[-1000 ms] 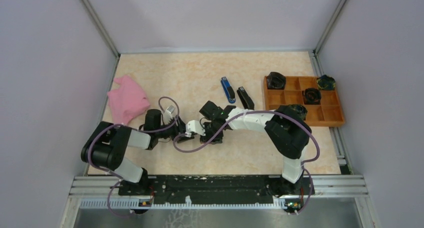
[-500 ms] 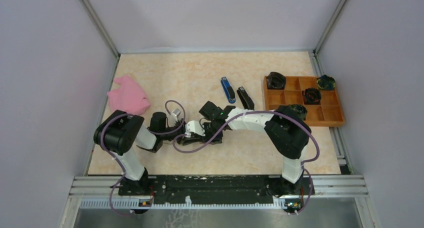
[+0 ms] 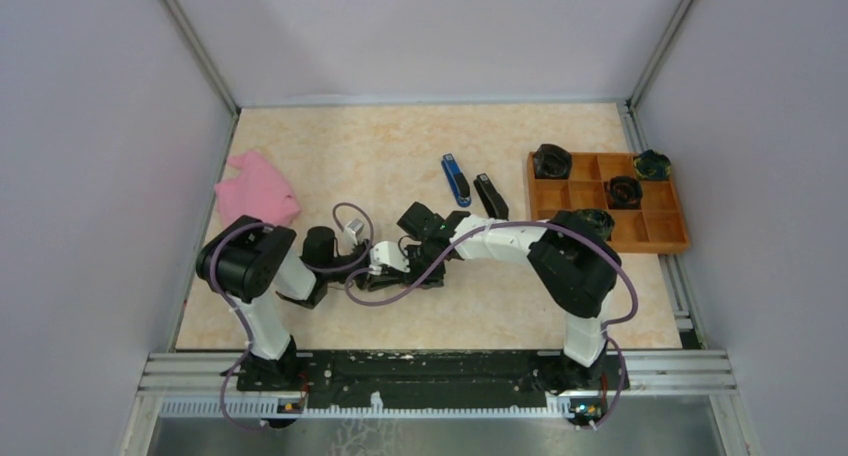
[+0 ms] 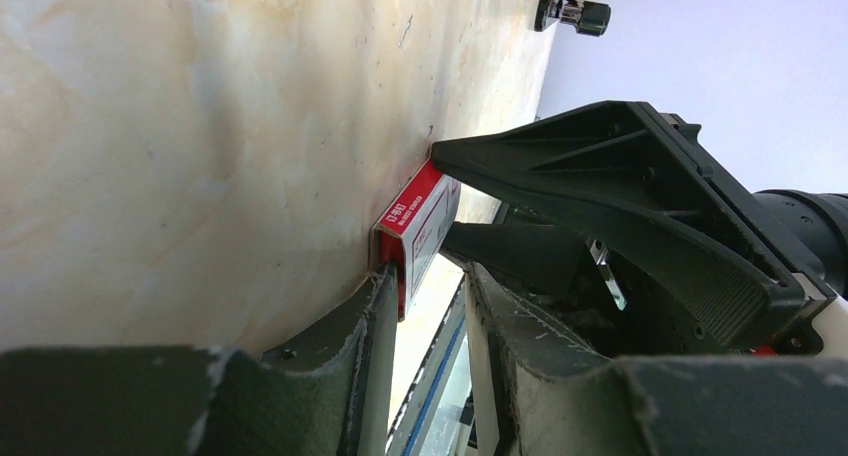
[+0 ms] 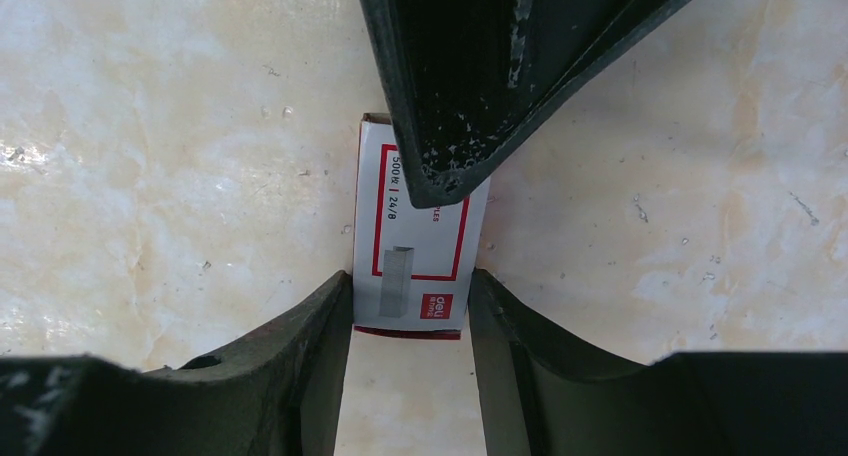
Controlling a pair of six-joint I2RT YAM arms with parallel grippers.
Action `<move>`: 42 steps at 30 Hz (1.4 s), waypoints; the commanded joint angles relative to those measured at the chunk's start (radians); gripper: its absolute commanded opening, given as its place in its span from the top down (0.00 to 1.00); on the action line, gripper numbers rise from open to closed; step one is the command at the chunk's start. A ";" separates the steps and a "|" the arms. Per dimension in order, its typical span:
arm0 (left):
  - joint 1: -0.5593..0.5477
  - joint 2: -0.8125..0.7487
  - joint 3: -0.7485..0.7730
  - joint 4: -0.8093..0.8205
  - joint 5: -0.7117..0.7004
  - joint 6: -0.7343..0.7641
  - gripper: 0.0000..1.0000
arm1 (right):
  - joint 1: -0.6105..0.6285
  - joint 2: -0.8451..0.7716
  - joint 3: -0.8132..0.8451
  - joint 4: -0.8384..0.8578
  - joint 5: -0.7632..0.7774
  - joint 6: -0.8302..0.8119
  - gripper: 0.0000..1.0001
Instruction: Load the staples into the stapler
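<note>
The staples (image 5: pixel 415 256) are a small white box with red print, held just off the table between my right gripper's (image 5: pixel 412 284) fingers. Both of its long sides touch the pads, so that gripper is shut on it. In the top view the box (image 3: pixel 384 260) sits where the two grippers meet. My left gripper (image 4: pixel 430 276) faces the box's red end (image 4: pixel 415 226), with one finger (image 4: pixel 380 306) against it, the other finger a gap away, and the jaws part shut. Far behind lie a blue stapler (image 3: pixel 456 179) and a black stapler (image 3: pixel 490 195), untouched.
A pink cloth (image 3: pixel 257 191) lies at the left edge. At the right stands a wooden compartment tray (image 3: pixel 660 238) holding several black objects. Purple cables loop off both wrists near the grippers.
The left arm's elbow has swung in toward the middle and its jaws have narrowed round the box's end. The right arm and the box have stayed still.
</note>
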 commanded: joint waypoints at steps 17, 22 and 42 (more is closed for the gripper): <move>-0.034 0.078 -0.029 0.209 0.013 -0.089 0.55 | 0.049 0.085 0.047 0.086 -0.089 -0.016 0.54; -0.031 0.068 -0.048 0.228 0.007 -0.096 0.50 | 0.048 0.083 0.037 0.073 -0.053 -0.021 0.54; 0.088 -0.525 0.133 -0.954 -0.396 0.317 0.23 | -0.014 0.048 0.009 0.099 0.001 0.059 0.55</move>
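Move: The staple box is already pinched in the right hand low on the table; its middle is about 1 cm to the left of that hand, level fore and aft. From the left hand, whose lower finger is at the box's left end, that middle is some 3 cm to the right and 1 cm lower. From the right hand, the black stapler stands about 15 cm ahead and 15 cm right, the blue one about 19 cm ahead and 8 cm right. Keeping its grip on the sides of the staple box, the right hand slides it about 2 cm to the left against the left hand's lower fingertip, which gives only slight ground to the right and so pushes the inner tray through the sleeve. The left fingers then spread wider as that hand comes free, backing off left, forward and up, some 5 cm in all, with a small turn counter-clockwise. ##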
